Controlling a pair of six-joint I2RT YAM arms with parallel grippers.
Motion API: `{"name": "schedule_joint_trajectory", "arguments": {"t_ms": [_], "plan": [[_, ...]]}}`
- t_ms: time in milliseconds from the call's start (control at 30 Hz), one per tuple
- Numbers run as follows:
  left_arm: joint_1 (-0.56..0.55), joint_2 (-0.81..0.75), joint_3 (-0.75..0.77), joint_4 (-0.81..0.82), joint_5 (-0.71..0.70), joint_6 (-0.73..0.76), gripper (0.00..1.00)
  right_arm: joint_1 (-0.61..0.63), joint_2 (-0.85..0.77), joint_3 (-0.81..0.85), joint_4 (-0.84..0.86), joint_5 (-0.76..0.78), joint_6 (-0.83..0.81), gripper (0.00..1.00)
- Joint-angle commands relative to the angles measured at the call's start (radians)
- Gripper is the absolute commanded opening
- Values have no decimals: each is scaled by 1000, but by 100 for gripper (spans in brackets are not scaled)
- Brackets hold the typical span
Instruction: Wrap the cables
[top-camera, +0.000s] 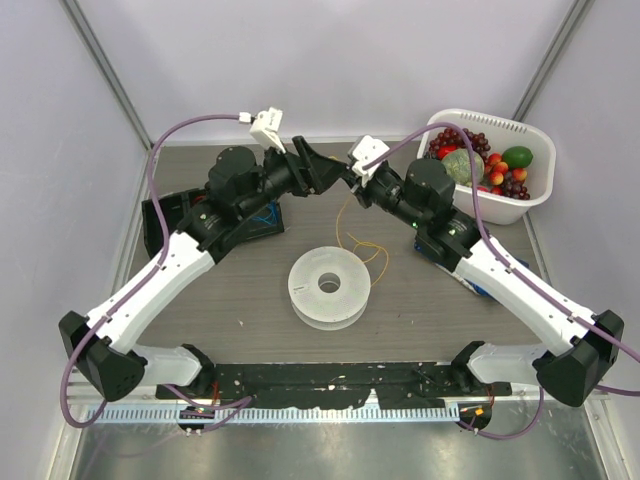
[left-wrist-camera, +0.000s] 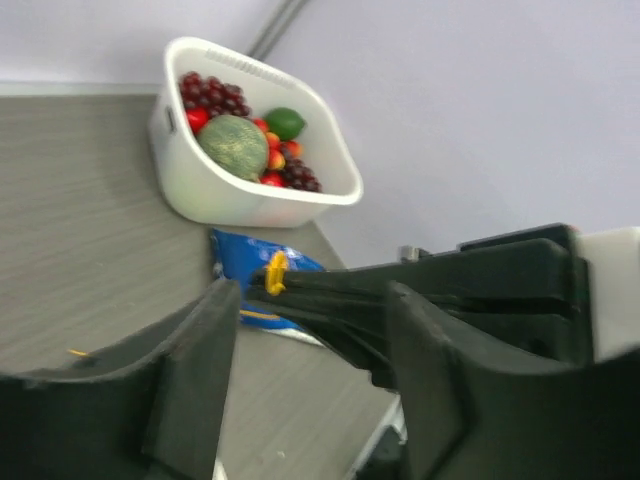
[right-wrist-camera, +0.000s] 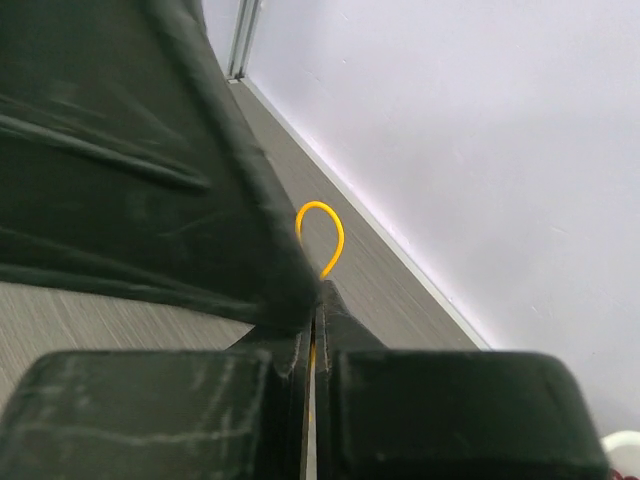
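The cable, a thin yellow-orange wire (top-camera: 365, 248), hangs from the meeting grippers at the back middle and loops on the table behind the white spool (top-camera: 305, 287). My right gripper (top-camera: 346, 181) (right-wrist-camera: 320, 290) is shut on the wire, and a small loop (right-wrist-camera: 341, 232) sticks out past its tips. In the left wrist view the wire's end (left-wrist-camera: 275, 272) shows at the tip of the right fingers. My left gripper (top-camera: 325, 170) (left-wrist-camera: 312, 295) stands open, its fingers either side of the right gripper's tip and not touching the wire.
A white basket (top-camera: 500, 208) (left-wrist-camera: 230, 200) of fruit stands at the back right. A blue packet (left-wrist-camera: 240, 250) lies under the right arm. A black tray (top-camera: 165, 215) holding a blue wire coil sits under the left arm. Walls close in at the back.
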Motion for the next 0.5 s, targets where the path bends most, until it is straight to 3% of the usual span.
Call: {"name": "schedule_joint_trajectory", "arguments": {"t_ms": [0,100,200,267,367,467], "plan": [[63,-53,38,-21,151,53,77,-37,-53,1,12,16,19,1],[183,-66,37,-115,292,75,98,-97,-93,-16,-5,-19,50,1],[319,-86,-50,-186,474,97,100,-253,-109,-3,-13,-74,123,1],[358,-99,-99,-259,554,197,100,-351,-106,28,-13,-122,179,1],[364,-90,-138,-463,613,436,100,-453,-101,83,-14,-149,206,1],[366,-65,-195,-554,552,499,99,-540,-98,154,-43,-159,191,1]]}}
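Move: The right hand grips the orange cable and heads for the white fruit basket, roughly 23 cm ahead, 34 cm right and 30 cm below; the blue bag is about 3 cm ahead and 29 cm right of this hand, near the table. From the left hand, the cable's lower end is around 5 cm ahead, 10 cm right and 38 cm down, the spool some 6 cm back and straight below, and the black cable box 14 cm ahead and 28 cm left. Sweeping rightward towards the fruit basket, and a little forward, the right hand travels about 17 cm with gathering speed, keeps its pinch on the orange cable below the small loop and turns some 20 degrees clockwise. The left hand, already opening, spreads its fingers fully and backs off empty to the left, away from the right gripper, then sinks, about 10 cm each way, rolling its left side up and tipping its fingers down. ##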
